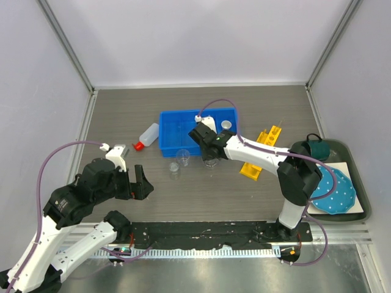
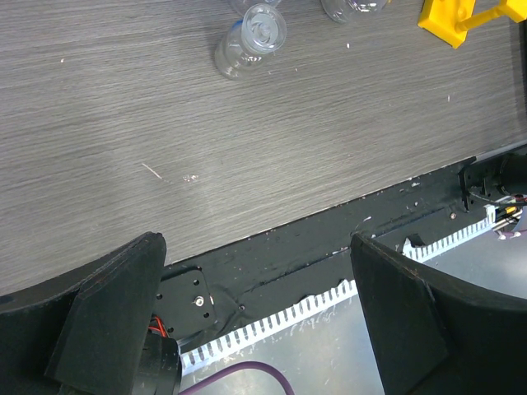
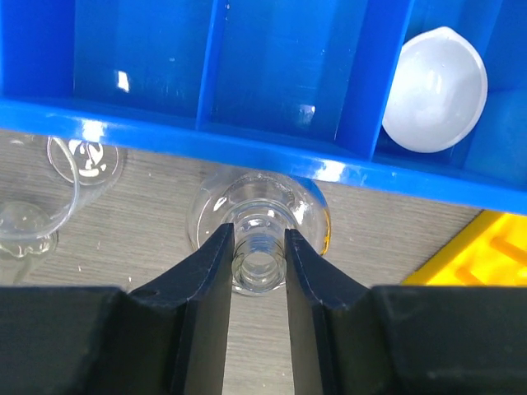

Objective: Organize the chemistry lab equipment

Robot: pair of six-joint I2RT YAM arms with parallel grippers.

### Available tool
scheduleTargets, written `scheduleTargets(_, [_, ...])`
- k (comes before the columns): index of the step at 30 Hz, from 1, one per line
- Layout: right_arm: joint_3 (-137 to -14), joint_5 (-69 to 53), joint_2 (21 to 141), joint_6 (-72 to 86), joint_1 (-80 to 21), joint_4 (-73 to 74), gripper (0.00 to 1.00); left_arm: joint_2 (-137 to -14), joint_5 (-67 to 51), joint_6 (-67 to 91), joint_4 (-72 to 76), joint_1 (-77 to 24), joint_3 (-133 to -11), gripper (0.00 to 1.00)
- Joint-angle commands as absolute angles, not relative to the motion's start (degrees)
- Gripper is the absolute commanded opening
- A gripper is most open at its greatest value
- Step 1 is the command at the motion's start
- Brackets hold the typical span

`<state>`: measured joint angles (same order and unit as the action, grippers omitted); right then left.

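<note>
My right gripper (image 3: pixel 258 247) is shut on the neck of a round clear glass flask (image 3: pixel 259 216), which stands on the table just in front of the blue bin (image 3: pixel 247 140). From above, the flask (image 1: pixel 211 162) sits under the right gripper (image 1: pixel 210 156). A small white dish (image 3: pixel 435 78) lies in a bin compartment. Two small clear glass pieces (image 1: pixel 182 155) (image 1: pixel 175 168) stand left of the flask. The red-capped squeeze bottle (image 1: pixel 148 135) lies left of the bin. The yellow rack (image 1: pixel 263 152) is on the right. My left gripper (image 2: pixel 255 247) hangs open and empty over the near table edge.
A dark tray (image 1: pixel 361 210) at the right edge holds a blue dotted plate (image 1: pixel 339 192) and a teal mug (image 1: pixel 317 148). A black strip and a metal ledge (image 2: pixel 346 346) run along the near edge. Grey walls enclose the table.
</note>
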<state>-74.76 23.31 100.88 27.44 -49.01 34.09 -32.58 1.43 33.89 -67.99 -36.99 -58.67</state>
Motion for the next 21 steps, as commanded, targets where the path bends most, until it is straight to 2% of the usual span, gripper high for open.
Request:
scheduleTargets(1, [-79.89, 26.8, 95.72, 28.48, -52.55, 39.62, 0.01, -32.17, 1.05, 33.57, -67.15, -36.74, -59.24, 1.0])
scheduleTargets(7, [-87.18, 28.65, 92.55, 28.04, -57.48, 46.93, 0.01, -32.6, 0.62, 33.66, -66.36, -36.74, -59.06, 1.0])
scheduleTargets(13, [-96.23, 28.99, 91.84, 26.9, -58.18, 50.09, 0.01, -32.78, 0.62, 33.49, -66.36, -36.74, -59.5, 1.0])
scheduleTargets(21, [-117.75, 32.17, 105.35, 21.81, -56.78, 52.81, 0.01, -32.78, 0.62, 33.49, -66.8, -36.74, -60.03, 1.0])
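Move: The right hand already grips the clear flask's neck; the blue box's middle lies about 10 cm ahead, 3 cm left and 7 cm below. The beaker is some 10 cm left and 1 cm ahead of this hand, the small vial 13 cm left and 3 cm back, and the white dish 6 cm right and 12 cm ahead. From the left hand, the box is roughly 20 cm ahead and 18 cm right. The right hand keeps its neck grip, lifting the flask nearly 20 cm, first slightly back, then about 6 cm left. ##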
